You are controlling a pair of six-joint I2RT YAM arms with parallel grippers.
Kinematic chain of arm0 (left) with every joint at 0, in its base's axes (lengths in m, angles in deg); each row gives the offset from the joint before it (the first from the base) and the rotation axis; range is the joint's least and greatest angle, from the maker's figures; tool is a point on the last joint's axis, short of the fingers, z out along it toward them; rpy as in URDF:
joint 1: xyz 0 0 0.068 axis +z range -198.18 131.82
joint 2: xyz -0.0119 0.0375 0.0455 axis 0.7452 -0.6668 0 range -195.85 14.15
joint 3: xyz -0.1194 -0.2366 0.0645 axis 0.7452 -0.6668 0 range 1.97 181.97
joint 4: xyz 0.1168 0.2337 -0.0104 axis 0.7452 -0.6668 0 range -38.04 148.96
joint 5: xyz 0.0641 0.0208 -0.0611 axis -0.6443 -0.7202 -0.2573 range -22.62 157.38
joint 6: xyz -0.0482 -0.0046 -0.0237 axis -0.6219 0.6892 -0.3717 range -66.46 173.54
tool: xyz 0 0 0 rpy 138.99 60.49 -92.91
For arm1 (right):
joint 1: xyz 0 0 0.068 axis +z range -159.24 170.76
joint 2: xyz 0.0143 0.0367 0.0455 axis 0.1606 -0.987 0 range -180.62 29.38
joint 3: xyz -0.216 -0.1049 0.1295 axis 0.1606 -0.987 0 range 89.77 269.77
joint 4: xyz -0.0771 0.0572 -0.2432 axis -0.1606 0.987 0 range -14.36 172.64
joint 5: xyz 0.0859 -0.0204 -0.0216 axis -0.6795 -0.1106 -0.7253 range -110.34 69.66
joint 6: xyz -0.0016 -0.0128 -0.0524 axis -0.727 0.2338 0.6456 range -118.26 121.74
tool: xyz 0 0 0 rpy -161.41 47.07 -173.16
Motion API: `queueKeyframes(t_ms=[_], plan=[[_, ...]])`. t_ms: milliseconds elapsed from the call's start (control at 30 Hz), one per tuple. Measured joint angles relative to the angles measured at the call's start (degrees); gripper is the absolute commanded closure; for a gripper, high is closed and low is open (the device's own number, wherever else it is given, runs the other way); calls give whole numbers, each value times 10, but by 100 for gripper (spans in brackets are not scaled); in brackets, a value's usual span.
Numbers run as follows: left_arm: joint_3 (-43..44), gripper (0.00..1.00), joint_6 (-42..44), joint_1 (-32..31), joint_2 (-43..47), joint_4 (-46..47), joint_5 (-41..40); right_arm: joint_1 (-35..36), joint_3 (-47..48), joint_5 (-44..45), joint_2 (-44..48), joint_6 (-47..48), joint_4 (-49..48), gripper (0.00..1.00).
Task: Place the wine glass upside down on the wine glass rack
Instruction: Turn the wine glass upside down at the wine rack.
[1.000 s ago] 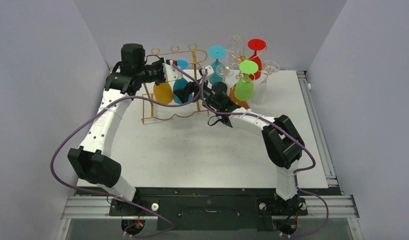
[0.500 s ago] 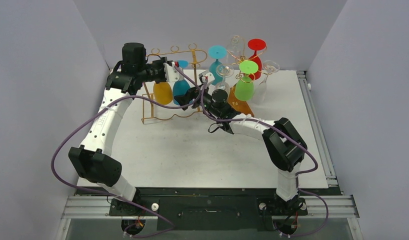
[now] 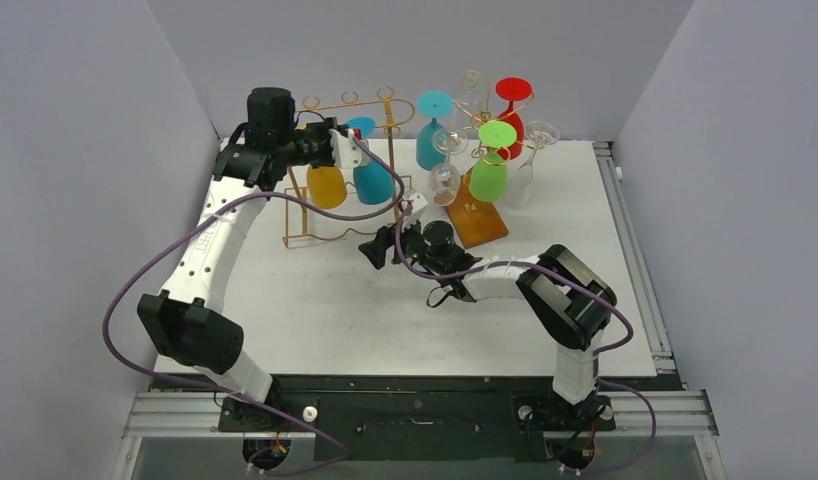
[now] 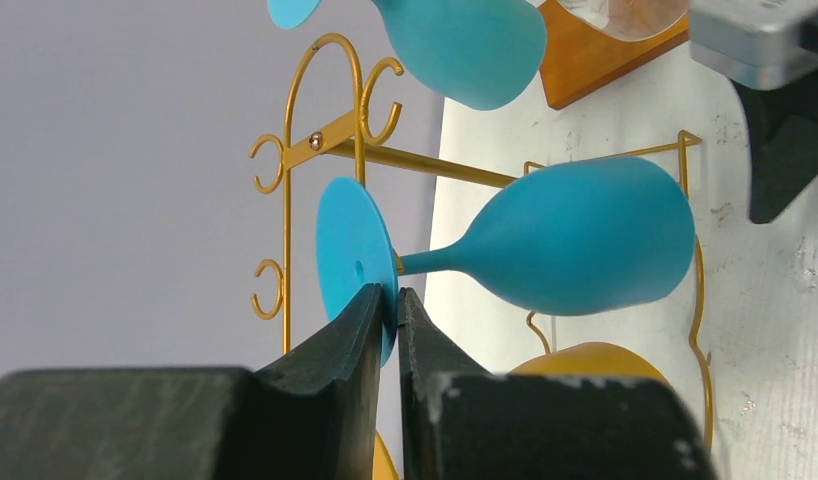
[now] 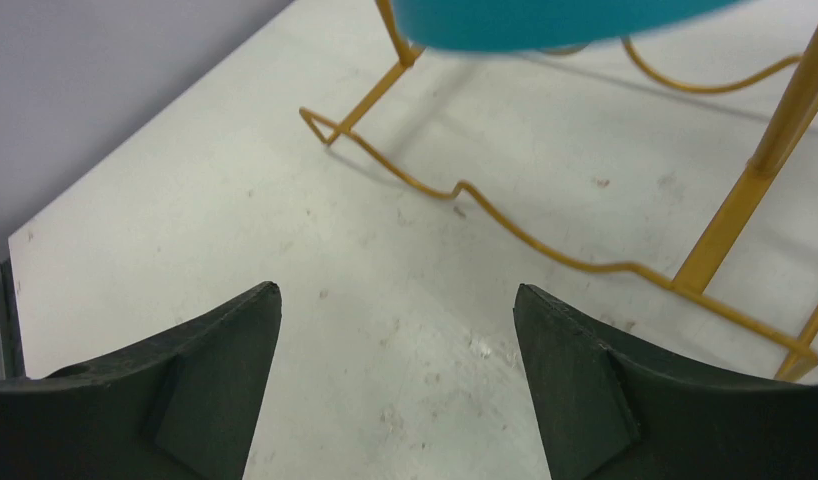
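Note:
A blue wine glass (image 3: 373, 183) hangs bowl down at the gold wire rack (image 3: 307, 238), beside a yellow glass (image 3: 326, 186). My left gripper (image 3: 347, 145) is shut on the rim of its round foot (image 3: 361, 127). In the left wrist view the fingertips of the left gripper (image 4: 396, 293) pinch the foot disc (image 4: 350, 255), with the stem and bowl (image 4: 585, 235) stretching away in front of the rack (image 4: 288, 200). I cannot tell whether the foot rests on a rail. My right gripper (image 3: 377, 248) stands open low over the table, in front of the rack, holding nothing (image 5: 397, 295).
A second rack on a wooden base (image 3: 479, 224) stands at the back right with teal (image 3: 431, 140), green (image 3: 490, 175), red (image 3: 512, 115) and clear glasses (image 3: 444, 182). The gold rack's foot wire (image 5: 545, 245) lies just ahead of the right gripper. Grey walls close the left, back and right sides.
My left gripper has shut on the blue glass's foot. The right gripper has drawn back from the bowl toward the near side and dropped low over the table.

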Motion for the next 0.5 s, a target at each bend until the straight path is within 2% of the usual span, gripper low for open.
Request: queueKeyframes(t_ms=[67,133,333,500], plan=[[-2,94,5,-2,1,0,-2,8,-20,1,1,1,5,19],[-4,90,9,-3,2,-1,-4,17,-43,3,11,5,8,18],[-13,53,11,-7,7,-12,-7,35,-91,15,73,15,10,18],[-32,39,9,-14,20,-25,-12,40,-116,25,108,18,5,18]])
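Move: The left fingers pinch the near edge of the blue wine glass's foot; the glass hangs upside down on the rack, its middle about 1 cm ahead, 3 cm right and 8 cm below that hand. From the left hand, the yellow glass's middle is some 7 cm left, level fore and aft, 8 cm lower; the light-blue glass on the tree rack is about 14 cm right, 5 cm farther out and 8 cm lower. The blue glass lies roughly 10 cm ahead of, 1 cm left of and 12 cm above the open right hand. The left hand first stays nearly still with the foot pinched, then its fingers open to about half width to let go of the blue glass's foot while the hand starts to sink and ease back, about 2 cm each way, one finger still close against the foot's edge. The right hand, empty and wide open below the bowl, keeps drawing back from the rack by some 6 cm with a slight drift to the right, dipping 2 to 3 cm and coming up again. ##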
